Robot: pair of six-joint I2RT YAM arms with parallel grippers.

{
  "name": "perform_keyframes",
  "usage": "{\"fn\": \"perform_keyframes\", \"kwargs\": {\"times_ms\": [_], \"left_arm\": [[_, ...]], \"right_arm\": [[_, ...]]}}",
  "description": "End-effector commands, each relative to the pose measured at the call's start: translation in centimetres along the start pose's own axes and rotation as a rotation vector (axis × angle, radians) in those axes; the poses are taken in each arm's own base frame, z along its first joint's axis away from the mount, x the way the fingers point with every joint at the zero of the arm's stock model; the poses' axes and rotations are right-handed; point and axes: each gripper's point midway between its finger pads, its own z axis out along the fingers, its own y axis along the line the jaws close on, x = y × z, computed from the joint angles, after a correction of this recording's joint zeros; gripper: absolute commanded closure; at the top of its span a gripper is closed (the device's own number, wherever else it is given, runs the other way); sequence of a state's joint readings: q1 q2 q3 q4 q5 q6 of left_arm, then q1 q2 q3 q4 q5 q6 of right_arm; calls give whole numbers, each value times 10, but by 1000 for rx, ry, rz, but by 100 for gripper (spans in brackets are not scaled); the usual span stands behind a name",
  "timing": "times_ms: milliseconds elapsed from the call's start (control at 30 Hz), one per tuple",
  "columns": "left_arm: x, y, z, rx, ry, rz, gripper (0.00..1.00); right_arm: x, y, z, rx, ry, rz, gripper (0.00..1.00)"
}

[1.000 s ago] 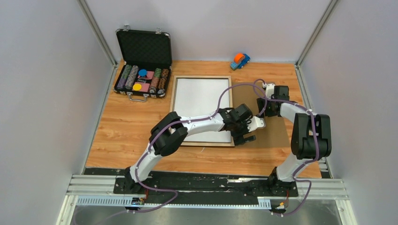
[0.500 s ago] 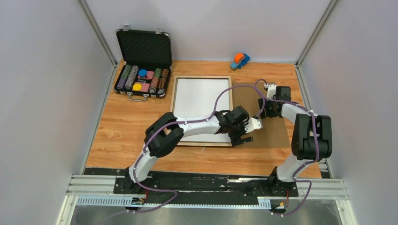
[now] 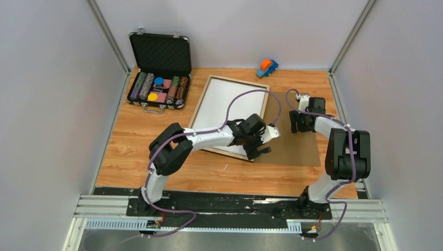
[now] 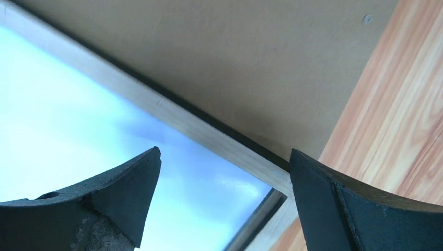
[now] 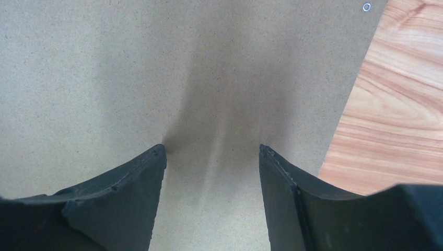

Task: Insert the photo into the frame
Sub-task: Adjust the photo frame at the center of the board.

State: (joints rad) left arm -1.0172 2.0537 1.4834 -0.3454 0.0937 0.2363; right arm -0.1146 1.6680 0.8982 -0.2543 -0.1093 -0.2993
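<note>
The frame [image 3: 200, 103] lies flat and skewed on the table, pale wood face up; its near right corner [image 4: 279, 183] rests against the brown backing board [image 3: 295, 149]. Inside the edge the surface looks white from above and pale blue with whitish patches in the left wrist view; I cannot tell whether that is the photo. My left gripper [image 3: 259, 149] is open and straddles that corner [image 4: 224, 157], one fingertip over the pane, the other over the board. My right gripper [image 3: 293, 124] is open, low over the board [image 5: 213, 149], nothing between its fingers.
An open black chip case [image 3: 159, 73] stands at the back left. A small toy car [image 3: 267, 67] sits at the back edge. Grey walls close in both sides. A small rivet [image 5: 366, 7] marks the board near its right edge.
The frame has turned clockwise, its far end swinging right and its near right corner sliding left. My left arm drew back to the left with that corner. The right gripper barely moved.
</note>
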Motion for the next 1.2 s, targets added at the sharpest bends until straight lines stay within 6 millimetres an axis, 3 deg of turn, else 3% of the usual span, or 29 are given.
{"fn": "perform_keyframes", "kwargs": {"times_ms": [0, 300, 633, 867, 1067, 1167], "left_arm": [[44, 25, -23, -77, 147, -30, 0], [29, 18, -28, -49, 122, -130, 0], [39, 2, -13, 6, 185, -280, 2], [46, -13, -9, 36, 192, -394, 28], [40, -19, -10, 10, 197, -327, 59], [39, -25, -11, 16, 205, -312, 81]], "right_arm": [[114, -15, -13, 87, 407, -33, 37], [114, -13, -12, 83, 405, -27, 37], [112, -13, -12, 79, 401, -24, 36], [104, -14, -14, 83, 377, -21, 36], [99, -15, -14, 81, 368, -16, 36], [97, -15, -15, 81, 365, -14, 36]]}}
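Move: Just under the wide-open left fingers runs the photo frame's right-hand rail; its near right corner lies about 3 cm back, 2 cm left and 3 cm below. The white panel inside the frame is centred some 15 cm ahead and 11 cm left, the brown board about 10 cm ahead and 11 cm right, and the toy truck roughly 39 cm ahead, 3 cm right. From the right hand, that corner lies some 14 cm back and 17 cm left. Pushing on against the outside of the frame's near right corner with its base-side finger, the left hand sweeps about 5 cm left, sinking 1 cm and turning some 15 degrees counter-clockwise. It then eases roughly 2 cm back and 2 cm right as the fingers close to about a third open, astride the right-hand rail just short of the corner. ##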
